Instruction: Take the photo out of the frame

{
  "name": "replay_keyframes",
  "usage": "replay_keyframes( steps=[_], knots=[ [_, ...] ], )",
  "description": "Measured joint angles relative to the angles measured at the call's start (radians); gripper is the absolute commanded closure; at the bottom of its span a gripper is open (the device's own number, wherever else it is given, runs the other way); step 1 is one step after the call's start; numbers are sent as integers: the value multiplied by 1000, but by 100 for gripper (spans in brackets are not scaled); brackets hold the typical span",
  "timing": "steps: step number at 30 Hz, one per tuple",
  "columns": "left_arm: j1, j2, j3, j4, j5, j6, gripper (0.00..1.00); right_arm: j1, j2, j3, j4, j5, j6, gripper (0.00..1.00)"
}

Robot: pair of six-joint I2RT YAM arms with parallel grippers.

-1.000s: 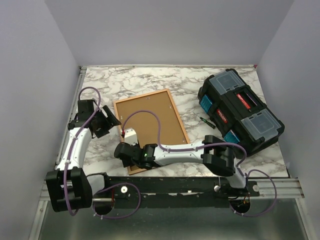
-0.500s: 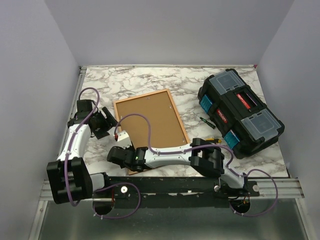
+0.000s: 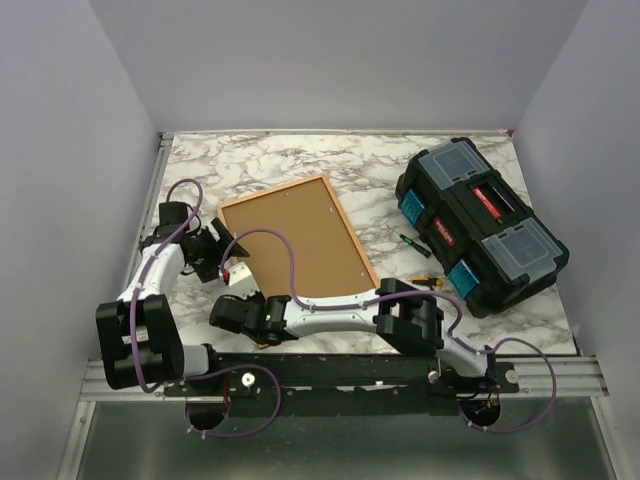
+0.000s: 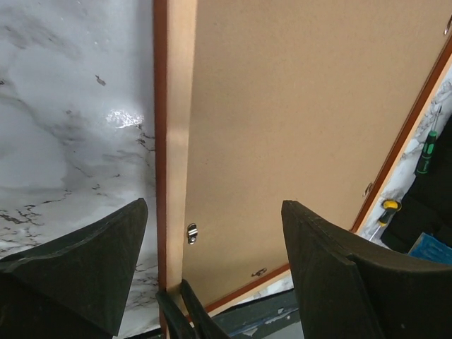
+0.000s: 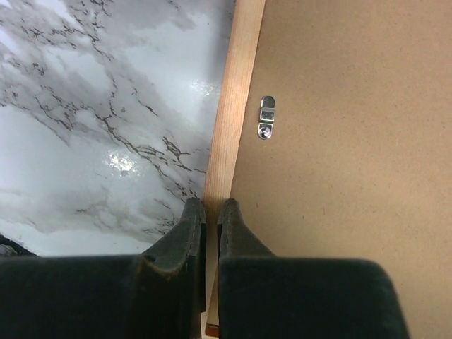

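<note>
The frame (image 3: pixel 295 240) lies back-up on the marble table, its brown board facing me inside the orange-red rim. The photo is hidden beneath that board. My right gripper (image 3: pixel 228 313) is shut on the frame's pale left rail (image 5: pixel 232 120) near the near-left corner, one finger on each side of it (image 5: pixel 212 212). A small metal clip (image 5: pixel 267 118) sits on the board just past the fingertips. My left gripper (image 3: pixel 222 255) hovers open over the same left edge (image 4: pixel 212 261), with the rail and the clip (image 4: pixel 191 232) between its spread fingers.
A black toolbox (image 3: pixel 480 225) with clear lids stands at the right. Between it and the frame lies a green screwdriver (image 3: pixel 412 244), with a small yellow item (image 3: pixel 425 280) nearer the front. Grey walls enclose the table on three sides.
My right gripper shut on the frame's left rail. The frame shifted and turned slightly to the left. My left gripper moved closer to the frame's left edge.
</note>
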Motion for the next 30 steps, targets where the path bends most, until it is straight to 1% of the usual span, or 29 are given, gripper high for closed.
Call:
replay_keyframes(
  steps=[2, 5, 8, 12, 14, 18, 20, 23, 24, 28, 29, 30],
  knots=[
    [0, 4, -10, 3, 19, 0, 20, 0, -10, -19, 17, -4, -26, 99],
    [0, 0, -16, 9, 35, -1, 19, 0, -64, -102, 50, -26, -67, 99],
    [0, -37, -46, 29, 43, -17, 19, -2, -113, -156, 63, -51, -98, 100],
    [5, -169, -146, 47, 54, -91, 19, -7, -171, -186, 79, -77, -121, 99],
    [5, -262, -206, 51, 51, -140, 20, -9, -201, -198, 89, -92, -124, 99],
    [6, -393, -310, 71, 37, -224, 25, -10, -259, -221, 108, -129, -129, 99],
    [6, -417, -348, 100, 39, -254, 32, -10, -282, -227, 117, -148, -129, 99],
    [6, -419, -380, 156, 63, -287, 50, -10, -304, -232, 130, -175, -129, 99],
    [6, -421, -383, 171, 74, -291, 54, -10, -310, -235, 131, -181, -129, 99],
    [5, -447, -384, 203, 83, -299, 75, -10, -320, -247, 137, -193, -129, 99],
    [6, -459, -386, 202, 82, -300, 78, -10, -325, -248, 138, -193, -132, 96],
    [7, -472, -387, 199, 82, -301, 81, -10, -334, -248, 136, -193, -137, 85]
  ],
)
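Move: Just under the open left hand runs the left rail of the face-down frame: the stretch it goes for is about 2 cm back, 1 cm to the right and 5 cm below. The metal clip beside that rail is about 6 cm back and 2 cm right; the rail's far corner some 11 cm ahead and 3 cm left. The right hand already pinches the rail; from there the same stretch lies about 9 cm ahead and 2 cm left. Lifting the pinched left rail, the right hand first shifts about 2 cm right, then rises some 8 cm while easing back a little and turning about 10 degrees counter-clockwise, grip kept. The left hand draws back about 5 cm and a little right along the rail, tilting, then closes its wide-open fingers by more than half around it. ##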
